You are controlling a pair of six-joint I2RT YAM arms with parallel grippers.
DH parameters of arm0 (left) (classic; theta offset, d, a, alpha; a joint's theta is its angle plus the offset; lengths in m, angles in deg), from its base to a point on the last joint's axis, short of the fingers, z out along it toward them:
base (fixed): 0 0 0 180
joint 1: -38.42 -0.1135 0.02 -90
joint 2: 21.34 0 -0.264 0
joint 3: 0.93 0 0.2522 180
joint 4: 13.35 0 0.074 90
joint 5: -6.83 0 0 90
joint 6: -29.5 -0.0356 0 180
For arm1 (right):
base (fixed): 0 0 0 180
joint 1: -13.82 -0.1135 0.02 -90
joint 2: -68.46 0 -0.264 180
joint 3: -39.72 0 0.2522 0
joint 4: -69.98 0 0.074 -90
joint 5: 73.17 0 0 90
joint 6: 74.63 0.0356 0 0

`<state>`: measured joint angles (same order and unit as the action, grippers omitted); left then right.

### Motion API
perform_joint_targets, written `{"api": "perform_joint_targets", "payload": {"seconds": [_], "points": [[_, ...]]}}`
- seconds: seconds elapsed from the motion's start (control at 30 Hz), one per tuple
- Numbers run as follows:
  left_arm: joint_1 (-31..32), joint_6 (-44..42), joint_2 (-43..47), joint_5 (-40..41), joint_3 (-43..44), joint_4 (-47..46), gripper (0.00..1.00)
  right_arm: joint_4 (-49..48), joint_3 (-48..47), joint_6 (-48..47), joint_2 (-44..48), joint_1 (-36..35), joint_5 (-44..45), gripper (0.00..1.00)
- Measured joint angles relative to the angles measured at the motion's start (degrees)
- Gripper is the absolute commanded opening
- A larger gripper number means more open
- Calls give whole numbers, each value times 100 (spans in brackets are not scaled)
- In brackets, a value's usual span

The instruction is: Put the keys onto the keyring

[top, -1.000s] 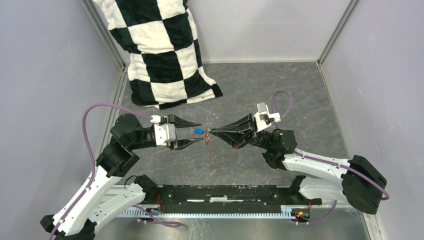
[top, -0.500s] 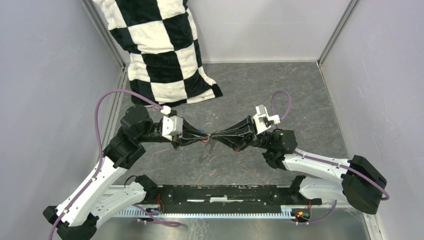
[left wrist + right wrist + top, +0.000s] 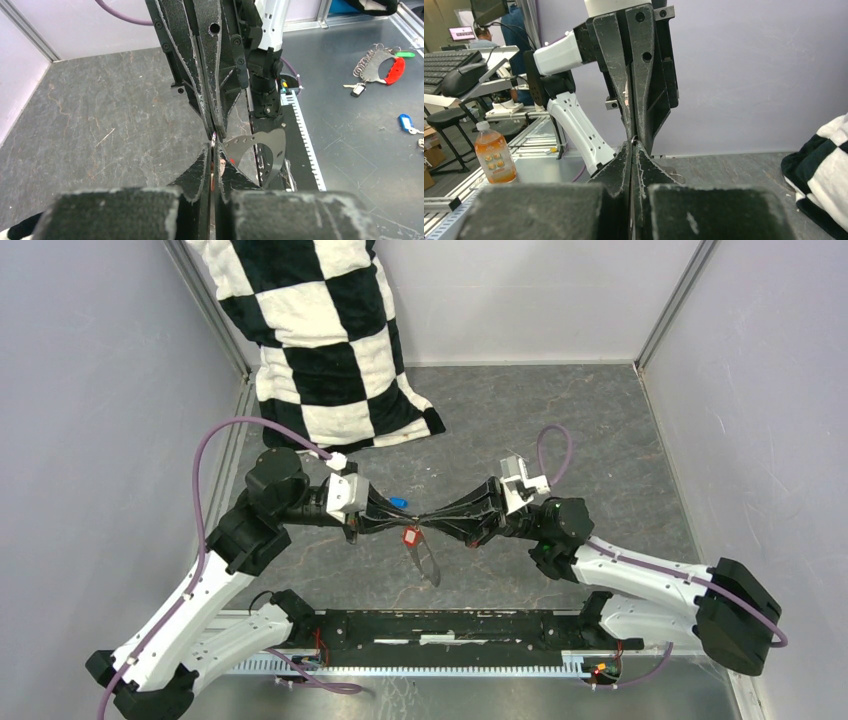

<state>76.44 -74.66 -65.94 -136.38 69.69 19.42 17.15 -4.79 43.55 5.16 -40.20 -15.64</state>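
My two grippers meet tip to tip above the middle of the table. The right gripper [image 3: 426, 519] [image 3: 633, 144] is shut on the top of the keyring [image 3: 427, 562], a thin grey metal hoop [image 3: 267, 150] that hangs down toward the near edge. My left gripper [image 3: 412, 522] [image 3: 213, 146] is shut too, with a sliver of red showing between its fingers. The red key [image 3: 410, 536] hangs right at those tips, against the ring. Just behind the left fingers, the blue key [image 3: 398, 503] lies on the table.
A black-and-white checkered pillow [image 3: 320, 340] leans in the back left corner. Grey walls close in the table on three sides. The arms' black base rail [image 3: 450, 630] runs along the near edge. Beyond it lie spare keys [image 3: 380, 67].
My left gripper has moved right to the right gripper's tip and shut there. The hanging keyring has swung, and the right arm has lowered slightly.
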Motion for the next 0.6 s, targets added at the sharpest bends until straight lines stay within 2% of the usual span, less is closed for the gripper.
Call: {"api": "perform_joint_targets", "payload": {"seconds": [0.07,0.13,0.3,0.53,0.6], "points": [[0,-79,-15,17,13,149,2,262,-22,-129,66,2,-39,6],[-2,-186,-50,57,46,326,2,726,-114,-352,162,2,-96,17],[0,-616,-210,212,323,852,2,2603,-848,-1403,444,2,-50,38],[0,-1346,-614,278,796,1670,2,4937,-2083,-2855,402,4,103,41],[0,-1633,-745,376,931,1965,2,5414,-2332,-3141,332,4,105,46]]}}
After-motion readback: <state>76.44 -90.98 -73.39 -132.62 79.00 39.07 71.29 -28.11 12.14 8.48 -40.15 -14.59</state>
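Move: The small metal ring is already pinched at both hands' fingertips, so it lies right at each hand point, level and with no offset. Seen from either hand, the red key tag hangs roughly 2 cm back, 1 cm to the left and 4 cm below. The grey keyring plate hangs about 5 cm back, 1 cm to the right and 5 cm below. The small ring passes to the left hand alone: the right fingers open to nearly half and let go of it. The right hand dips slightly, then goes forward about 3.5 cm, drifting left, its fingertips tipping down some 25 degrees as it rolls. The left hand keeps its pinch while sinking about 2.5 cm and easing 2 cm forward, its fingertips tipping down slightly. ##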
